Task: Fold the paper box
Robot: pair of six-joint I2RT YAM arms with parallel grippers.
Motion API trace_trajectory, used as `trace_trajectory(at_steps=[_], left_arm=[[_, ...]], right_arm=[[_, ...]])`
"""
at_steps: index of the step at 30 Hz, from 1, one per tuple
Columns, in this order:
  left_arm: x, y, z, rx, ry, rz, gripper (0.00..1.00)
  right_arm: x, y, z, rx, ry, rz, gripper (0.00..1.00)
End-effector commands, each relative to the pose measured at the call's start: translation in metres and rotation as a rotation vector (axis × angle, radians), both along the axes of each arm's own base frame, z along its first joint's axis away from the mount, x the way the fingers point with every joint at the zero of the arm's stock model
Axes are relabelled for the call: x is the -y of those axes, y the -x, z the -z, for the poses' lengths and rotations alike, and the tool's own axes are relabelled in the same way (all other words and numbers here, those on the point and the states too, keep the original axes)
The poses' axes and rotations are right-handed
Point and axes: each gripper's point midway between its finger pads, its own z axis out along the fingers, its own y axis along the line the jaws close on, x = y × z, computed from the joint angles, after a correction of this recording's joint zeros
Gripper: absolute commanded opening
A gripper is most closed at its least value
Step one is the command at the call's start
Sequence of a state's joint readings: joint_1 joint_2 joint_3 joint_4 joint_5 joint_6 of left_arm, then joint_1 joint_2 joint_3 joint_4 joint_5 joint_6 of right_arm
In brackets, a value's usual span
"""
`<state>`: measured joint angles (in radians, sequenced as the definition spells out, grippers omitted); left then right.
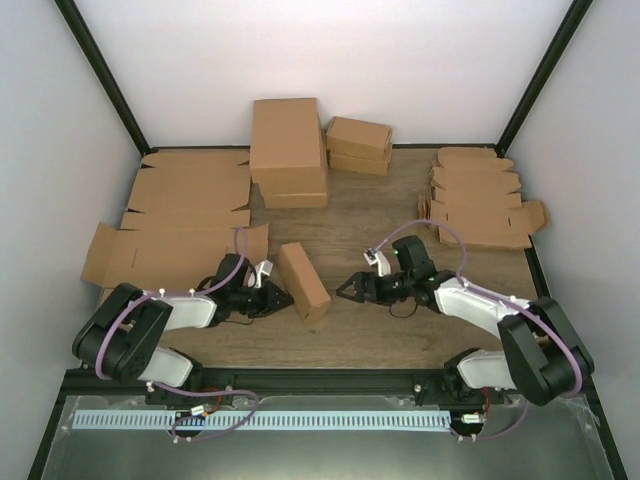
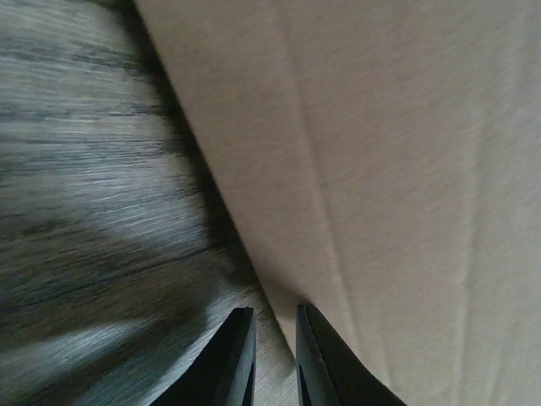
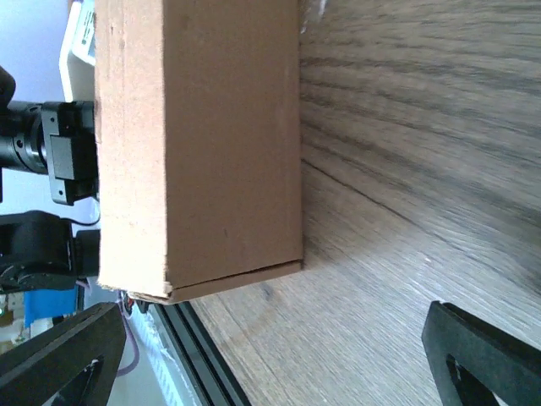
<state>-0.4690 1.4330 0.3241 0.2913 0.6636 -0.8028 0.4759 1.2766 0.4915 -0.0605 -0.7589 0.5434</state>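
The paper box [image 1: 303, 281] lies folded shut on the wooden table between my two arms, its long side running towards the front edge. My left gripper [image 1: 283, 297] sits low at the box's left side. In the left wrist view the left gripper [image 2: 275, 311] has its jaws drawn nearly together with only bare table in the thin gap, and the right fingertip [image 2: 325, 355] is at the lower edge of the box wall [image 2: 380, 169]. My right gripper [image 1: 345, 291] is wide open just right of the box. The right wrist view shows the right gripper [image 3: 272, 338] empty, a short way from the box end [image 3: 203, 135].
Large flat cardboard sheets [image 1: 180, 215] lie at the left. Big folded boxes [image 1: 288, 150] and smaller folded ones [image 1: 358, 145] stand at the back. A stack of flat die-cut pieces [image 1: 480, 200] lies at the right. The table's front rail [image 1: 330, 378] runs in front of the box's near end.
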Motion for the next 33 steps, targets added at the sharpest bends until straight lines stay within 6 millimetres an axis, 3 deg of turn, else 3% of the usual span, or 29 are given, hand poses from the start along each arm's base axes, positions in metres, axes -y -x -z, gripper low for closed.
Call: trace_trajectory(at_steps=[1, 11, 15, 17, 20, 22, 25, 33], left_arm=[[-0.005, -0.001, -0.001, 0.030, -0.019, -0.001, 0.17], [-0.010, 0.000, 0.000, 0.035, -0.042, -0.008, 0.16], [-0.020, -0.001, -0.009, 0.063, -0.064, -0.040, 0.17], [-0.022, -0.003, -0.021, 0.084, -0.052, -0.059, 0.29], [-0.025, -0.005, -0.044, 0.113, -0.023, -0.093, 0.60], [-0.029, -0.009, -0.062, 0.150, -0.018, -0.125, 0.70], [-0.040, -0.012, -0.078, 0.164, -0.041, -0.193, 0.97], [-0.034, -0.024, -0.103, 0.147, -0.030, -0.196, 1.00]], right_arm=[[-0.032, -0.005, -0.024, 0.047, -0.037, -0.084, 1.00], [-0.090, 0.004, -0.032, 0.205, 0.120, -0.157, 1.00], [-0.102, 0.003, -0.027, 0.262, 0.214, -0.151, 1.00], [-0.107, 0.005, -0.023, 0.262, 0.234, -0.171, 1.00], [-0.119, 0.013, -0.025, 0.273, 0.207, -0.218, 1.00], [-0.123, 0.017, -0.030, 0.292, 0.191, -0.232, 1.00], [-0.127, 0.019, -0.038, 0.340, 0.184, -0.244, 1.00], [-0.136, 0.032, -0.050, 0.442, 0.132, -0.331, 0.99]])
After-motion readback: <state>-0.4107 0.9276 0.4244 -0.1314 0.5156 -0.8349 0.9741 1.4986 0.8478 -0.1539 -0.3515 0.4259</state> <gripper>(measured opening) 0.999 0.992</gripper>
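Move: The paper box stands on its long edge between the hands, its middle about 4 cm right of the left hand, 3 cm ahead and 2 cm higher. The nearly shut left fingers are low beside its near left side. From the right hand the box's middle is some 9 cm left, 3 cm ahead and 4 cm lower. From the left hand, the flat sheets lie about 27 cm left and 11 cm ahead, and the big box stands straight ahead, some 31 cm out. The wide-open right hand meets the near part of the paper box with a finger on its right side, having swept about 12 cm left and drifted 3 cm back, turning some 15 degrees counter-clockwise. The left hand stays low beside the box at first, then rises about 10 cm and eases 3 cm left, away from the box, while its fingers open wide. ##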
